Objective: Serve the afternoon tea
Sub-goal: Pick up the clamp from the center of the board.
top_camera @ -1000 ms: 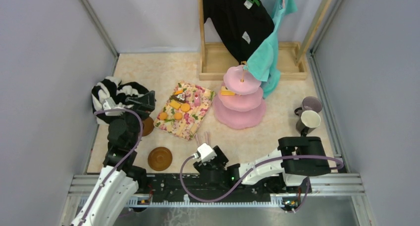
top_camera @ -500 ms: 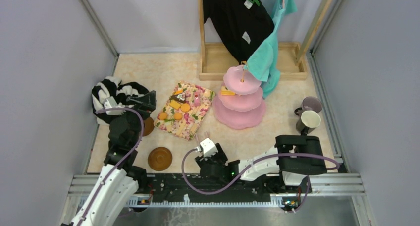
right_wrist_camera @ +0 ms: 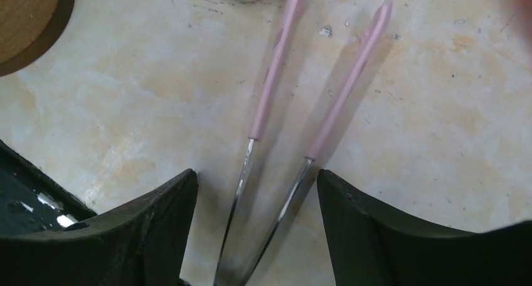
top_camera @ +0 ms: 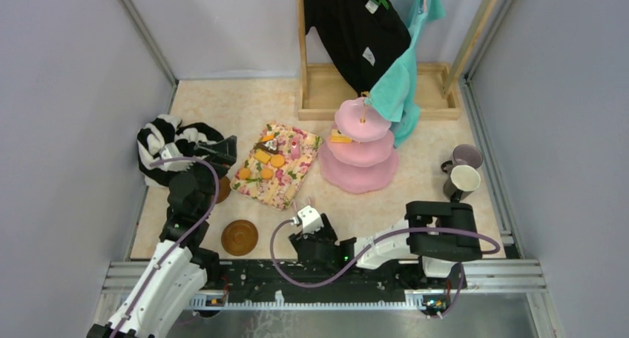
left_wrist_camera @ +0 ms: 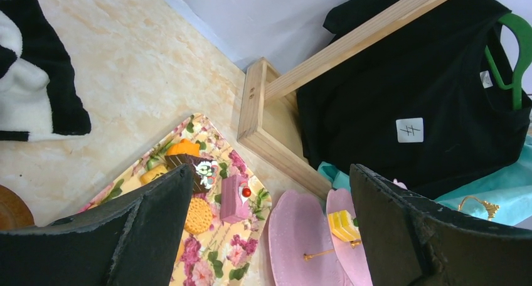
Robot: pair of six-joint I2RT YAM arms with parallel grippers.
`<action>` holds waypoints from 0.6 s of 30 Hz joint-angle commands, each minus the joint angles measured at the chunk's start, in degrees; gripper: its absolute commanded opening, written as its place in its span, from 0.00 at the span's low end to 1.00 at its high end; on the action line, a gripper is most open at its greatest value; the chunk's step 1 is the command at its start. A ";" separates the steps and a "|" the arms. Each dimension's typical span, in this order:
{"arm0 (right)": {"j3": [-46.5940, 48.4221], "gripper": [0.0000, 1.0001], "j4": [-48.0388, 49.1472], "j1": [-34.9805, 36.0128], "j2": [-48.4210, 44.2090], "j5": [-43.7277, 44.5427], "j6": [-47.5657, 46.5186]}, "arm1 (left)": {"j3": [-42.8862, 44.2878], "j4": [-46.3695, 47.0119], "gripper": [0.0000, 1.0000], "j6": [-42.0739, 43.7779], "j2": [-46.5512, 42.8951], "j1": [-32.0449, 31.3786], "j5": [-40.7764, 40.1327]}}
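The pink three-tier cake stand (top_camera: 360,149) (left_wrist_camera: 295,229) stands at centre right, a yellow cake slice (top_camera: 340,137) (left_wrist_camera: 342,225) on its middle tier. Orange, yellow and brown pastries (top_camera: 265,160) (left_wrist_camera: 197,215) lie on the floral cloth (top_camera: 276,167). A lilac mug (top_camera: 466,156) and a cream mug (top_camera: 463,181) stand at the right. One brown saucer (top_camera: 239,236) (right_wrist_camera: 25,16) lies near the front; another (top_camera: 221,190) is half hidden by my left arm. My left gripper (top_camera: 222,151) (left_wrist_camera: 271,173) hangs open and empty. My right gripper (top_camera: 304,216) (right_wrist_camera: 257,176) is open around pink-tipped tongs (top_camera: 303,203) (right_wrist_camera: 276,91), their arms spread on the table.
A striped black-and-white garment (top_camera: 167,141) (left_wrist_camera: 25,79) lies at the left. A wooden rack (top_camera: 326,93) (left_wrist_camera: 270,129) at the back holds a black shirt (top_camera: 356,27) and a teal cloth (top_camera: 397,86). Grey walls close in both sides.
My right gripper has come down slightly towards the table. The left arm has barely shifted.
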 commanded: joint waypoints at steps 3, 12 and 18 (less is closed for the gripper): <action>2.41 0.68 -3.24 -1.43 3.77 -1.40 2.52 | -1.01 3.71 0.99 -0.45 0.71 -0.18 0.69; 2.93 0.38 -6.58 -2.43 3.52 -1.22 4.95 | -1.26 4.22 0.99 -0.51 0.94 -0.18 0.53; 2.58 0.21 -9.74 -2.45 -0.26 -1.02 6.62 | -1.31 3.95 0.99 -0.34 0.27 -0.16 0.32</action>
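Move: The clamp lies right at the right hand, its two arms already between the open fingers at about the same height, pink tips reaching some 7 cm ahead. From this hand the flowered board is about 17 cm ahead and 9 cm left, the pink cake stand about 17 cm ahead and 16 cm right, and the brown coaster roughly 18 cm left and 2 cm back. From the left hand the clamp lies some 18 cm back, 20 cm right and 23 cm below. The right fingers close from well open to nearly shut, pinching the clamp's arms from both sides around where the pink sleeves meet the bare metal. Meanwhile the hand creeps about 1.5 cm forward towards the board at unchanged height, first swaying nearly 1 cm left and then back, and turns some 5 degrees clockwise. ##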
